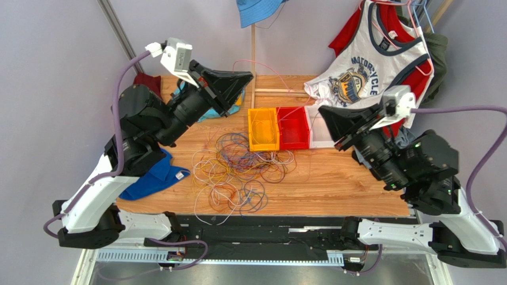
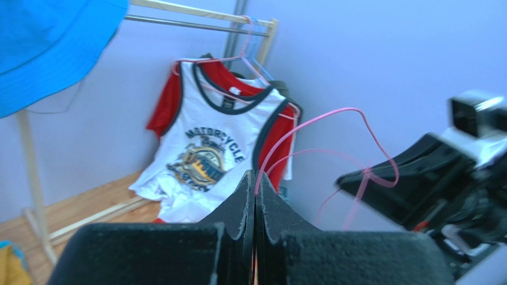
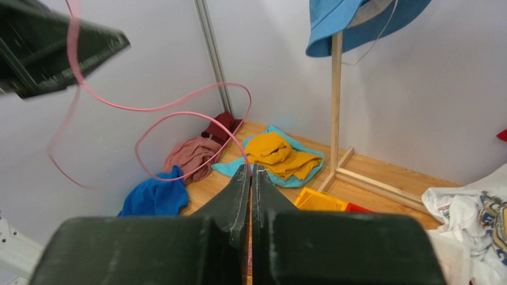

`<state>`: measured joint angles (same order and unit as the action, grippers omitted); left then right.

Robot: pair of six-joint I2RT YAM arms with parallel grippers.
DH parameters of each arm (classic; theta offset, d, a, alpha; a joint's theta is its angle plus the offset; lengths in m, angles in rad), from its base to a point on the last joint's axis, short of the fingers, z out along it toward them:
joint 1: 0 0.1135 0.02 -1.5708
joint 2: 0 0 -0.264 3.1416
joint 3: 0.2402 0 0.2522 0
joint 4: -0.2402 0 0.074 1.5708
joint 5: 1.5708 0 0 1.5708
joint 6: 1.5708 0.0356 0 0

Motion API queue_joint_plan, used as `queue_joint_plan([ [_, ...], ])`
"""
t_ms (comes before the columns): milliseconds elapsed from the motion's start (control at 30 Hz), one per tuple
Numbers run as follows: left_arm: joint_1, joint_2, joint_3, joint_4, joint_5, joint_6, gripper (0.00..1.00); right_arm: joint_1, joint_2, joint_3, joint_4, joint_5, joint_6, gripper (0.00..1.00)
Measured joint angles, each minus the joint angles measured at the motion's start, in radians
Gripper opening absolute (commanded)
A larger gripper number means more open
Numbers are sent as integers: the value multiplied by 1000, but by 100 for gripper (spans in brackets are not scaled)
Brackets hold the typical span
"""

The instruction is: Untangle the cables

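Observation:
A tangled pile of thin cables [image 1: 238,172] in white, yellow, orange, purple and blue lies on the wooden table in front of the bins. One pink cable [image 2: 351,110] is lifted clear of the pile and loops through the air between both grippers. My left gripper [image 1: 250,75] is raised over the table's back left and is shut on one end of it [image 2: 255,175]. My right gripper [image 1: 321,110] hovers by the bins and is shut on the pink cable [image 3: 178,113] where it enters the fingertips [image 3: 250,168].
Yellow [image 1: 263,127], red [image 1: 293,126] and white [image 1: 321,135] bins stand behind the pile. A blue cloth [image 1: 152,178] lies at the left, more clothes at the back left. A wooden rack post [image 1: 253,53] and a hanging shirt [image 1: 369,65] stand at the back.

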<state>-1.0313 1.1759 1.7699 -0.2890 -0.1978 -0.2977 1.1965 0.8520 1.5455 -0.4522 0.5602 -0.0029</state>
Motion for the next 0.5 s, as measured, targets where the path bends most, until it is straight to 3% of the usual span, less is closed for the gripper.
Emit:
queue_joint_plan([
  [33, 0, 36, 62, -27, 31, -14, 0, 0, -17, -42, -5, -4, 16, 0],
  [167, 0, 87, 64, -72, 103, -63, 0, 0, -77, -187, -6, -48, 82, 0],
  [500, 0, 128, -272, -113, 214, -190, 0, 0, -173, -505, 77, -117, 196, 0],
])
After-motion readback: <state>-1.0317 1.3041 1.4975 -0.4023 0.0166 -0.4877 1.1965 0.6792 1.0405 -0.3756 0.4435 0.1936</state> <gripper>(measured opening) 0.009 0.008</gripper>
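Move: The pink cable is already pinched by both hands, high above the table. The red box, towards which it comes down, lies about 26 cm ahead and 15 cm to the right of the left hand. From the right hand it is about 28 cm ahead and 2 cm left, some 48 cm below. The yellow box adjoins it about 11 cm to its left, the white box 11 cm to its right. The cable tangle lies 11 cm ahead and 5 cm left of the left hand. The pink cable, still pinched in both shut grippers, is brought down and its two held points drawn together. The left hand first swings right, then sinks fast, some 20 cm down and 9 right in all, fingertips tipping downward with a roll. The right hand sinks steadily about 15 cm, drifting left and tipping slightly down, as the tips close to within a few centimetres. ##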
